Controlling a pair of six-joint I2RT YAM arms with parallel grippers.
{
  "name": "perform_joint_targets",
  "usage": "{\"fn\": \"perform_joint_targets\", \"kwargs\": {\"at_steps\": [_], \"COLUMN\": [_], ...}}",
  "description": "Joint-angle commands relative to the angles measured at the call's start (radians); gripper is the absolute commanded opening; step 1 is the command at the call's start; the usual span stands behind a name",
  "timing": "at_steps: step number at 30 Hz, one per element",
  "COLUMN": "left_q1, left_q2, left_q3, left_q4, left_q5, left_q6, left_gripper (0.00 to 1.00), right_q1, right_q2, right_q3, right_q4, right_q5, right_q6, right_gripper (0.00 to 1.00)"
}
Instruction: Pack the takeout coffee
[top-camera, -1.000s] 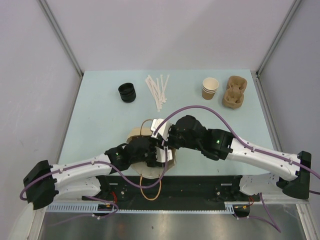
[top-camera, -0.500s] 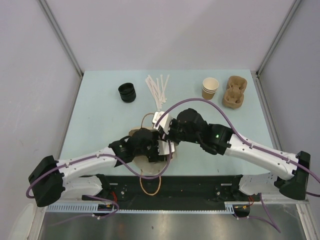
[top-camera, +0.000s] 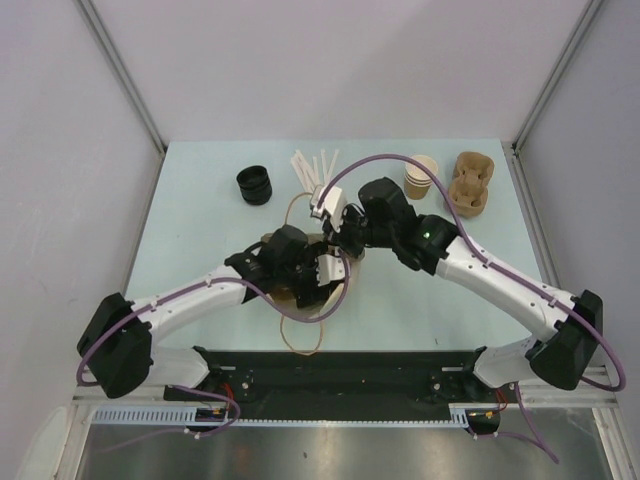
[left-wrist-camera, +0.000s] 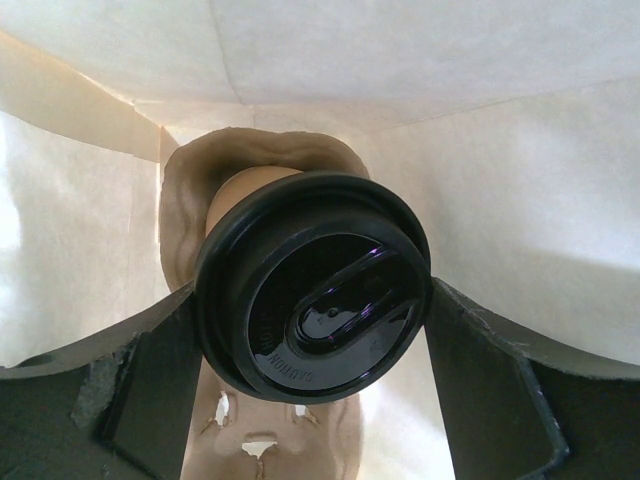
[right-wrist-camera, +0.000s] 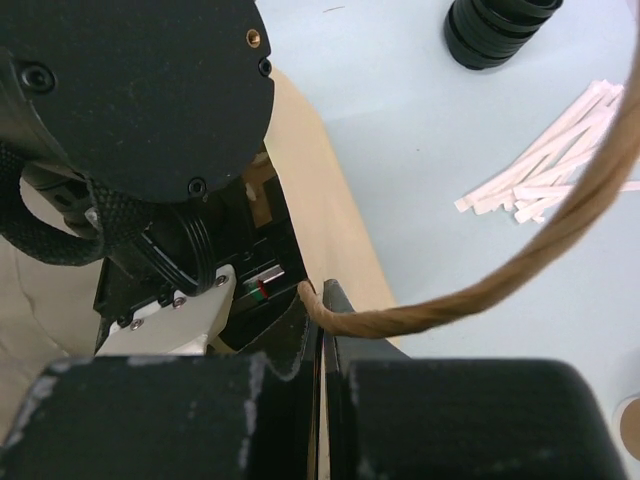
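In the left wrist view the takeout coffee (left-wrist-camera: 315, 285), a tan cup under a round black lid, sits inside the paper bag (left-wrist-camera: 500, 180), lodged in a moulded pulp carrier (left-wrist-camera: 190, 200). My left gripper (left-wrist-camera: 312, 335) reaches into the bag, one dark finger pressed against each side of the lid. From above, the left gripper (top-camera: 318, 272) is sunk in the tan bag (top-camera: 285, 297), so the cup is hidden there. My right gripper (right-wrist-camera: 325, 300) is shut on the bag's rim where the twisted paper handle (right-wrist-camera: 480, 285) comes out. From above, the right gripper (top-camera: 340, 245) is beside the left wrist.
At the back of the table are a stack of black lids (top-camera: 254, 185), loose white sticks (top-camera: 312, 170), stacked lidless paper cups (top-camera: 421, 176) and a second pulp carrier (top-camera: 469, 184). The bag's other handle loop (top-camera: 300, 340) hangs over the near edge. Grey walls enclose three sides.
Both arms have moved away from the near edge toward the middle of the table, taking the bag along. Neither grip has changed.
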Motion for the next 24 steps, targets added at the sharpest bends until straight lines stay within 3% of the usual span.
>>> {"fn": "perform_joint_targets", "kwargs": {"at_steps": [1,8,24], "left_q1": [0.068,0.133,0.179], "left_q2": [0.114,0.24,0.413], "left_q3": [0.061,0.161,0.256], "left_q4": [-0.116,-0.159,-0.161], "left_q5": [0.099,0.14,0.157], "left_q6": [-0.022,-0.003,0.018], "left_gripper": [0.09,0.0,0.0], "right_q1": [-0.031,-0.108,-0.249], "right_q2": [0.066,0.151,0.296], "right_q3": [0.045,0.108,0.204], "right_q4": [-0.071,-0.109,-0.19], "right_q5": [-0.181,-0.272,-0.396], "right_q6": [0.028,0.017,-0.023], "right_gripper": [0.0,0.0,0.0]}}
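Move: The left hand is down inside the paper bag, already holding the lidded cup, with the carrier's middle about 2 cm ahead, 4 cm left and 7 cm below it. The straws lie roughly 33 cm ahead, straight out, and the black lid stack equally far ahead and 16 cm left, both nearer table height. The right hand is shut on the bag's far rim; the bag's middle is some 4 cm back, 7 cm left and 13 cm below. Forward together, towards the straws: the right hand keeps its pinch on the bag's far rim and carries it about 8 cm out, sinking slightly, while the left, lower down in the bag, keeps its hold on the cup and goes only some 3.5 cm, easing down about 1 cm. Both wrists turn with the bag, the left by about 15 degrees and the right by about 10, to bring the leaning bag up straight; both slow towards the end. ##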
